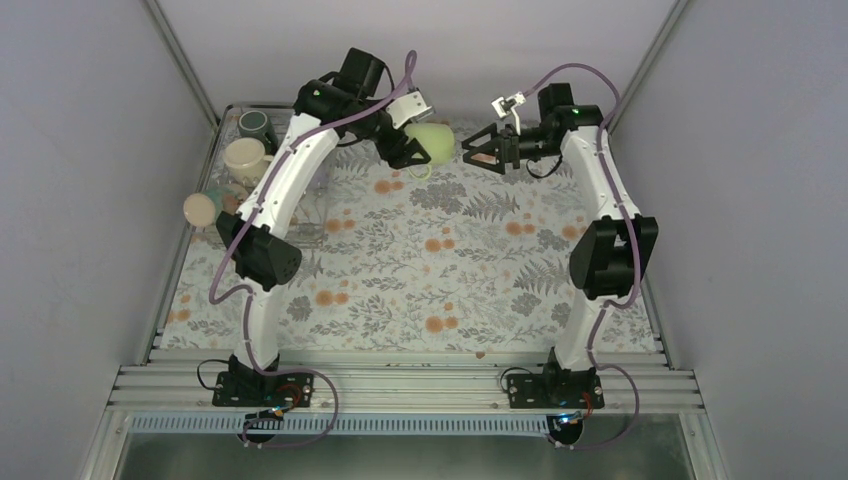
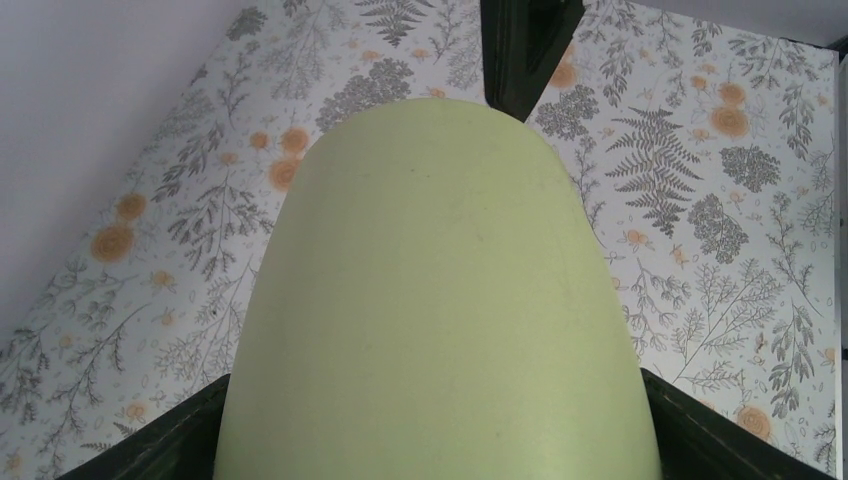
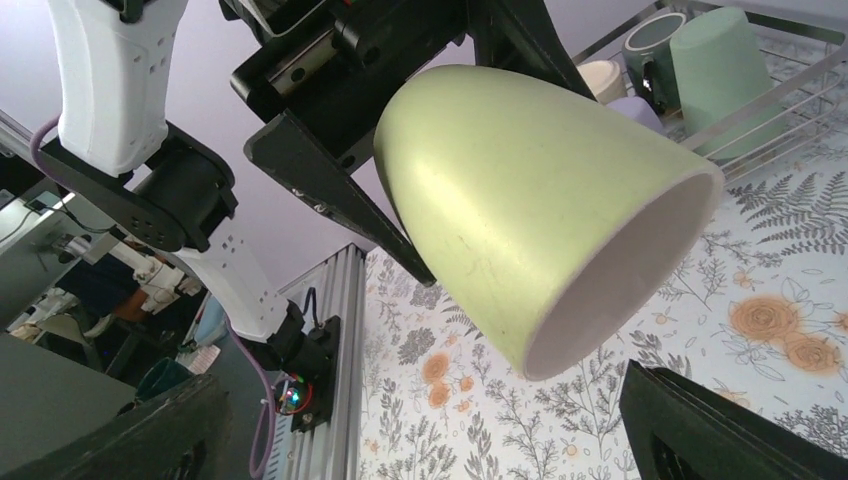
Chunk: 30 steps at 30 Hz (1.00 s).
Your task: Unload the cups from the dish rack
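Observation:
My left gripper [image 1: 415, 140] is shut on the pale yellow-green cup [image 1: 434, 143] and holds it on its side above the far middle of the table. That cup [image 2: 440, 300] fills the left wrist view between my black fingers [image 2: 150, 450]. Its open mouth [image 3: 620, 280] points at my right gripper [image 1: 487, 152], which stands open just right of it with nothing between its fingers [image 3: 720, 430]. The dish rack [image 1: 318, 222] sits at the far left. In it are a dark green mug [image 1: 257, 125], a cream mug [image 1: 245, 158] and a beige cup [image 1: 200, 208]. A mint-green tumbler [image 3: 725, 75] stands in the rack [image 3: 800, 75].
A floral cloth [image 1: 450, 260] covers the table. Grey walls close in the left, right and back. An aluminium rail [image 1: 400, 385] with both arm bases runs along the near edge. The left arm's long white link [image 1: 285, 180] passes over the rack.

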{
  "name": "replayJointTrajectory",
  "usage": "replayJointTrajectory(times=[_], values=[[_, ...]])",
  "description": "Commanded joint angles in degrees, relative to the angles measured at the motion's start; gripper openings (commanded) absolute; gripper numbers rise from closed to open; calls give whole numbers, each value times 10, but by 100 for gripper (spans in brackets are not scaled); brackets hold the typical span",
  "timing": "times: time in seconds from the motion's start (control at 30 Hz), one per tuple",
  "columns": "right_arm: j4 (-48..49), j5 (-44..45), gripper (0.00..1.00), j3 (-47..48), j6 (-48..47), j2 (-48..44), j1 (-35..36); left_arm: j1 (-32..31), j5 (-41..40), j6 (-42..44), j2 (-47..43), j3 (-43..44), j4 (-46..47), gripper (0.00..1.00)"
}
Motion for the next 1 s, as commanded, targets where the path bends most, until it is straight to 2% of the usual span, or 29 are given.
replayJointTrajectory(times=[0.0,0.27,0.37,0.53,0.6,0.7,0.8,0.83,0.9,0.97], values=[[-33,-40,100,34,-24,21,2,-13,27,-2,-22,28,36,30],[0,-73,99,57,28,42,17,-34,23,-4,8,70,39,31],[-2,-83,94,65,28,46,25,-41,22,-5,14,79,45,31],[6,-97,73,58,45,34,31,-46,17,-6,32,87,53,32],[21,-104,62,45,59,26,30,-49,16,-6,35,91,54,35],[33,-113,36,34,67,14,30,-55,9,-5,37,89,56,39],[50,-102,6,29,88,4,31,-58,2,-4,37,81,57,44],[53,-100,3,25,91,1,30,-58,0,-4,35,79,58,48],[60,-98,3,13,95,-9,30,-59,-8,-4,33,73,59,65],[61,-93,3,7,96,-19,30,-59,-18,-5,26,64,58,77]])
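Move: The left hand already holds the green cup in the air, with the cup's middle roughly 2 cm to its right and 1 cm below it. The right gripper it is being taken to stands wide open, about 10 cm to its right, roughly level front to back and 1 cm higher. From the right hand, the green cup lies some 8 cm to the left, 1 cm ahead and 1 cm below. Left hand carries the green cup about 5 cm right; right hand reaches left and up, closing on its rim. ##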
